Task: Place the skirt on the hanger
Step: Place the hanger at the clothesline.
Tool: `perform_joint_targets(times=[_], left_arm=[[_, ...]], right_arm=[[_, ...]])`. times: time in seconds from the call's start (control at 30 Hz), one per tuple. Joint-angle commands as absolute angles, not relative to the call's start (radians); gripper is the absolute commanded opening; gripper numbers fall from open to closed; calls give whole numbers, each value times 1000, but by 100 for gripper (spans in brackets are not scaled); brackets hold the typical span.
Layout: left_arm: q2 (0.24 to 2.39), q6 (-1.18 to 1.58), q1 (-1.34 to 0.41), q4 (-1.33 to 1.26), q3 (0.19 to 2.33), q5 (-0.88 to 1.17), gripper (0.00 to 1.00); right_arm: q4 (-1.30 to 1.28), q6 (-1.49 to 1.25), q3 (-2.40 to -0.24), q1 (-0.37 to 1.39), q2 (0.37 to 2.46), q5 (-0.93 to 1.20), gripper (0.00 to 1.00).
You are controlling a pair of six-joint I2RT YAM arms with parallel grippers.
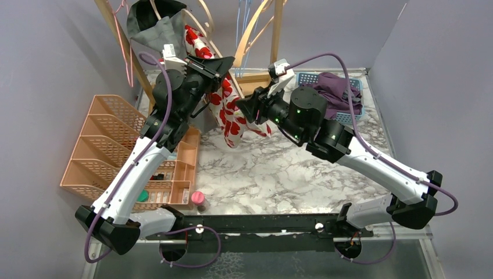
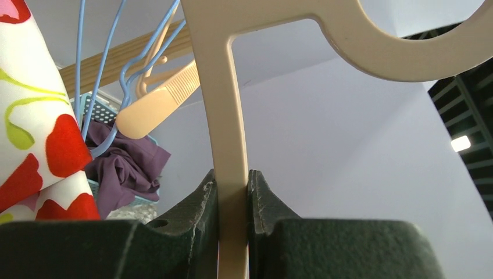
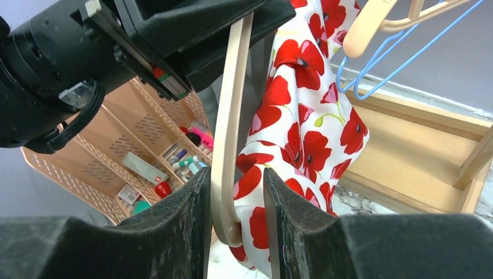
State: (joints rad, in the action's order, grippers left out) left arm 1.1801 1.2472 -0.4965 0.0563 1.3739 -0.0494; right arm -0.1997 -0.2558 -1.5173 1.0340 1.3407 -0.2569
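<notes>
A white skirt with red poppies (image 1: 231, 113) hangs from the beige plastic hanger (image 3: 230, 110), draped down above the marble table. My left gripper (image 2: 232, 187) is shut on the hanger's upright bar (image 2: 227, 116), up by the rack (image 1: 224, 64). My right gripper (image 3: 235, 189) stands open around the hanger's lower curved end. That end rests against the left finger (image 3: 186, 215), with skirt cloth (image 3: 308, 122) in the gap beside the right finger. In the top view the right gripper (image 1: 249, 107) sits against the skirt's right side. The skirt (image 2: 40, 133) also shows at the left of the left wrist view.
An orange perforated organizer (image 1: 107, 145) with small items stands at the left. A blue basket holding purple cloth (image 1: 337, 90) sits back right. A wooden rack (image 1: 258, 81) carries blue wire hangers (image 3: 395, 52) and another beige hanger (image 2: 160, 102). A pink-capped bottle (image 1: 199, 200) stands near the front.
</notes>
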Motion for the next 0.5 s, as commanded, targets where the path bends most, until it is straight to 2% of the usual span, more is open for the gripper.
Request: perform_joint_targets(times=[0.0,0.1,0.23,0.27,0.37,0.4,0.47], left_arm=[[1148,1355,-489,16,1413,-132,0],[1150,1370,-490,29,1433,-158,0],[1152,1367,-489,21,1431,-160,0],[1151,1357,-490,14,1426,-158,4],[1139,1288,-489,-11,1409,-159,39],[1132,1254,-489,-11,1406,-161,47],[1109,1196,-489,-5,1394,-177,57]], right_arm=[[-169,-199,-1502,1038,1342,-241,39],[-155,-175,-1500,1037,1353,-267,34],[-102,-143,-1498,1038,1352,-288,4],[-75,-135,-1494,1038,1347,-290,1],[-44,-124,-1512,1038,1345,-304,1],[-49,-126,-1527,1038,1348,-309,1],[-55,-141,-1550,1038,1352,-319,1]])
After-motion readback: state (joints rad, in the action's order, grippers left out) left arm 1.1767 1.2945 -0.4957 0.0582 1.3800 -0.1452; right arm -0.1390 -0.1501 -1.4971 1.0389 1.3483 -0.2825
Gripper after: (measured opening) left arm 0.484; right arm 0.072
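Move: The right hand is open around the near end of the flowered skirt's hanger, which lies within 1 cm of its hand point. From that hand, the flowered skirt hangs about 5 cm ahead, 3 cm left and 12 cm below; the bare wooden hanger's end is some 15 cm ahead, 2 cm left and 3 cm higher. The left hand still grips the hanger farther along its arm; the near end lies about 8 cm back, 3 cm right and 6 cm below it. The right fingers close on the near end of the hanger and pinch it, the hand staying almost in place with a tilt of some 5 degrees. The left hand, still gripping, eases about 1.5 cm left and slightly forward, turning a little counter-clockwise, then opens at the last to let go of the hanger's arm. ##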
